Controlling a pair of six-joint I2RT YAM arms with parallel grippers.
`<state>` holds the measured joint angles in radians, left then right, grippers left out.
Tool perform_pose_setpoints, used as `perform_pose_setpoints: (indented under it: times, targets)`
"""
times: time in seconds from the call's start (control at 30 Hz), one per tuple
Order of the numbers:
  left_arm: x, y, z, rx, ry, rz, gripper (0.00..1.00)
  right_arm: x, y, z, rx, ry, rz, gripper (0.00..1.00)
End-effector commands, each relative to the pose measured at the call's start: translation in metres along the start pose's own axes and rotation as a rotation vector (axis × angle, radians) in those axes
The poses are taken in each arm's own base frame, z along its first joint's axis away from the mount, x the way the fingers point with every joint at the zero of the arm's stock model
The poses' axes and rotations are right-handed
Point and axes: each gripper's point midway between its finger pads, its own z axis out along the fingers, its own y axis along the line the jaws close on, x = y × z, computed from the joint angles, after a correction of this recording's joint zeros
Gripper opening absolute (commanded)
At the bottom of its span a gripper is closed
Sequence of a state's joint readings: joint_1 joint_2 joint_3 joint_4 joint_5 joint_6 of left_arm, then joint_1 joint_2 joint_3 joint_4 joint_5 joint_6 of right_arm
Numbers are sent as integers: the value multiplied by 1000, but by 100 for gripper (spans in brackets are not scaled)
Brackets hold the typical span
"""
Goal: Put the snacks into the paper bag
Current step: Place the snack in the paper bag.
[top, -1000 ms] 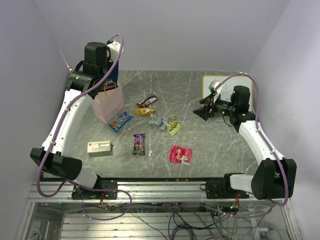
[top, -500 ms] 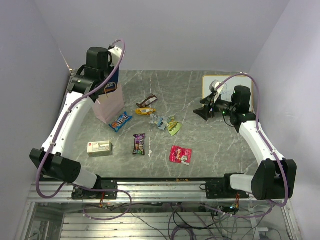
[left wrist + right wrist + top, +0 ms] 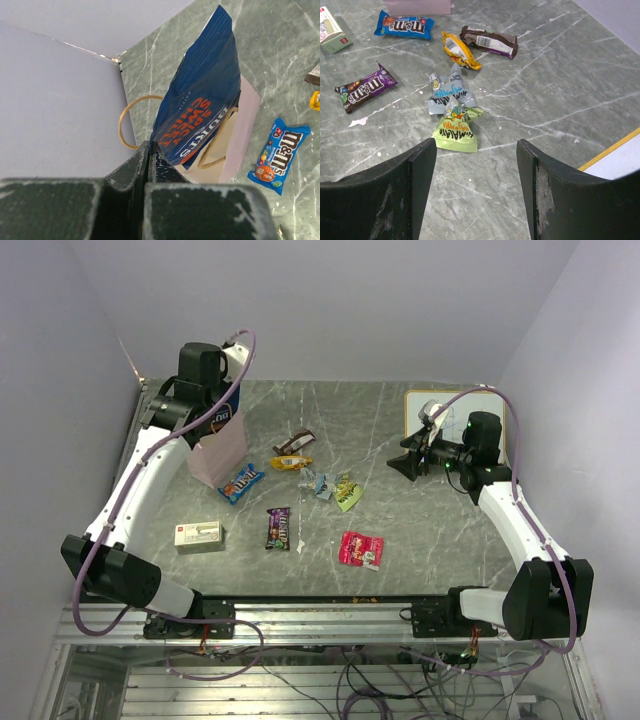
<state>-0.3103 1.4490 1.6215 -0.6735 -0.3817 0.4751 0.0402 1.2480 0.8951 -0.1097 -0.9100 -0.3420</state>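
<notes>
My left gripper (image 3: pixel 149 147) is shut on the top edge of the larger dark blue snack packet (image 3: pixel 200 95), which hangs with its lower end at the open mouth of the paper bag (image 3: pixel 246 131). From above, the packet (image 3: pixel 228 414) sits over the bag (image 3: pixel 222 452) at the back left. On the table lie the blue packet (image 3: pixel 241 482), purple-brown bar (image 3: pixel 278 528), red-pink packet (image 3: pixel 360 549), yellow (image 3: pixel 460 50) and brown (image 3: pixel 489 42) snacks, and silver-green packets (image 3: pixel 454 127). My right gripper (image 3: pixel 476 147) hovers open and empty to their right.
A pale beige box (image 3: pixel 198 535) lies near the front left. A white framed whiteboard (image 3: pixel 440 415) lies at the back right behind the right arm. Walls close in the left, back and right sides.
The left gripper has moved down a little, and the dark blue packet has swung down over the bag's mouth. The right arm has not moved.
</notes>
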Motion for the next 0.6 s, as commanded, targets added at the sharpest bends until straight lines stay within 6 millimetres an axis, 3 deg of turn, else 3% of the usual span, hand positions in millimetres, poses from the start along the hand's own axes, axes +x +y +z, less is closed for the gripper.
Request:
perform_pose_setpoints:
  times: [0.0, 0.23, 0.57]
  targets:
    - [-4, 8, -3, -23, -36, -20, 7, -1, 1, -2, -6, -10, -21, 65]
    - [11, 1, 6, 2, 1, -35, 7, -1, 2, -2, -6, -13, -22, 65]
    - [48, -23, 34, 136, 78, -68, 7, 1, 2, -2, -9, -11, -17, 65]
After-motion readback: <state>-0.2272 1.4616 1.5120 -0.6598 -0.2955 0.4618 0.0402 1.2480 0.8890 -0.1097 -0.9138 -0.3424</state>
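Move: The left hand still pinches the blue Burts packet by its upper end. The paper bag's middle lies about 5 cm ahead of this hand, 2 cm to its left and some 20 cm below, with the mouth much closer beneath. The blue M&M's pack lies on the table about 1 cm back, 5 cm to the right and 32 cm down; the yellow packet 5 cm ahead and 19 cm right. From the right hand, the bag is roughly 11 cm ahead, 49 cm left and 9 cm lower. The left hand lowers the blue Burts packet about 5 cm down into the paper bag's mouth, between the two handles, slowly at first and faster towards the end, while easing some 2 cm to the left. The wrist tips the fingers down by roughly 5 to 10 degrees, and they stay shut on the packet's upper end throughout. ##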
